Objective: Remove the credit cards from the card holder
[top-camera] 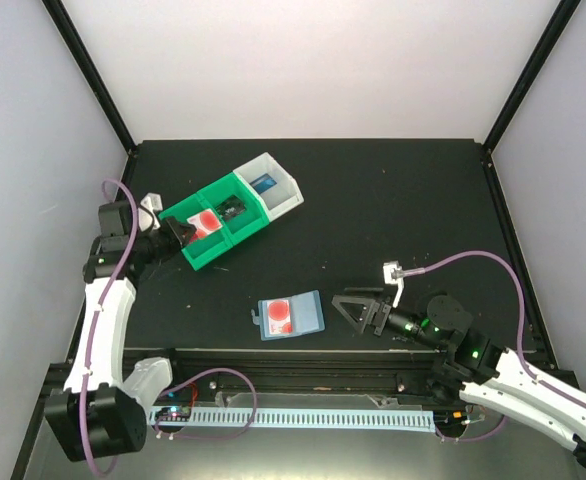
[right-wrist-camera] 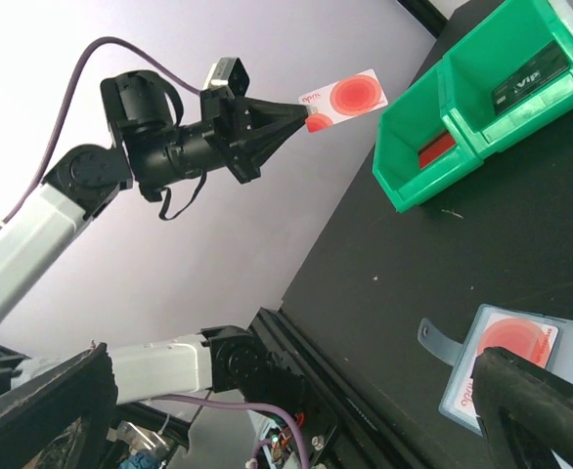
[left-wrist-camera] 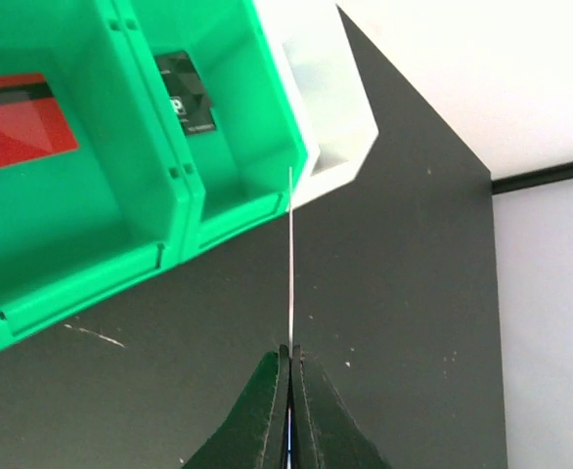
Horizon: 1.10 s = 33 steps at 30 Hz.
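Note:
The card holder (top-camera: 290, 315) lies flat near the table's front; it is pale blue, and a credit card with a round red mark shows inside it. In the right wrist view the card holder (right-wrist-camera: 506, 357) is at the lower right. My left gripper (top-camera: 184, 232) is shut on a white credit card with red round marks (top-camera: 208, 222), held above the green bin. That card (left-wrist-camera: 289, 254) shows edge-on in the left wrist view, rising from the shut left gripper (left-wrist-camera: 289, 350). My right gripper (top-camera: 346, 310) stands open and empty just right of the holder.
Two joined green bins (top-camera: 223, 240) and a white bin (top-camera: 285, 188) sit at the back left. One green compartment holds a red card (left-wrist-camera: 18, 127), the other a black card (left-wrist-camera: 184, 93). A blue card (top-camera: 264, 183) lies in the white bin.

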{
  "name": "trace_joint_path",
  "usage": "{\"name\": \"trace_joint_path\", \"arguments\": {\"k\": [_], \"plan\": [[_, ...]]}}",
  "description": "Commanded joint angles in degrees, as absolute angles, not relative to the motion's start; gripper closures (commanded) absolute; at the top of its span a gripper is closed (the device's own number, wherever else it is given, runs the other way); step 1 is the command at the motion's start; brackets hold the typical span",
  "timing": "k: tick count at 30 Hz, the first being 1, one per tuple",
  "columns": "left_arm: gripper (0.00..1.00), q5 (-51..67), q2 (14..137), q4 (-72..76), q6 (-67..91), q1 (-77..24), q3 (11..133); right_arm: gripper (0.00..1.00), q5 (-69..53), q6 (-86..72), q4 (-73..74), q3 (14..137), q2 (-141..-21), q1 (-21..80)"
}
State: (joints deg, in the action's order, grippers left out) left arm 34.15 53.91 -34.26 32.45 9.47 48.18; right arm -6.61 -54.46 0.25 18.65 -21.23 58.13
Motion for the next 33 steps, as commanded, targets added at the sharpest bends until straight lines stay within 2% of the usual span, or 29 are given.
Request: {"name": "trace_joint_path", "arguments": {"k": [1,12,33], "plan": [[0.98,34.89,59.06,-36.89,27.39,12.02,53.05,0.00,-4.97,-52.71,1.05,18.80,-20.61,58.10],[0.98,31.84,71.71,-37.22,25.09,16.24,57.71,0.00,-4.92,-50.50,0.22,21.96,-24.07,58.10],[0.98,28.97,91.69,-39.30,23.88,16.36,70.14,0.00,-4.21,-45.77,1.21,28.73,-32.51,58.07]]}}
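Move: The left hand already holds the white-and-red credit card. The green box's near-left compartment, the one with the red card, is centred about 9 cm ahead of it, 5 cm to the left and 18 cm below. The black-card compartment is some 16 cm ahead and 2 cm right, the white bin about 25 cm ahead and 11 cm right, both at that same depth. From the idle right hand the red-card compartment lies about 24 cm ahead, 34 cm left and 20 cm below. Keeping the white-and-red card pinched in shut fingers, the left hand carries it forward about 10 cm, with some 7 cm each of leftward and downward travel, to over the red-card compartment. The wrist tips the fingers nearly 20 degrees further down; the sinking eases off near the end. The open, empty right hand drifts up and a little left and forward, about 3 cm. ##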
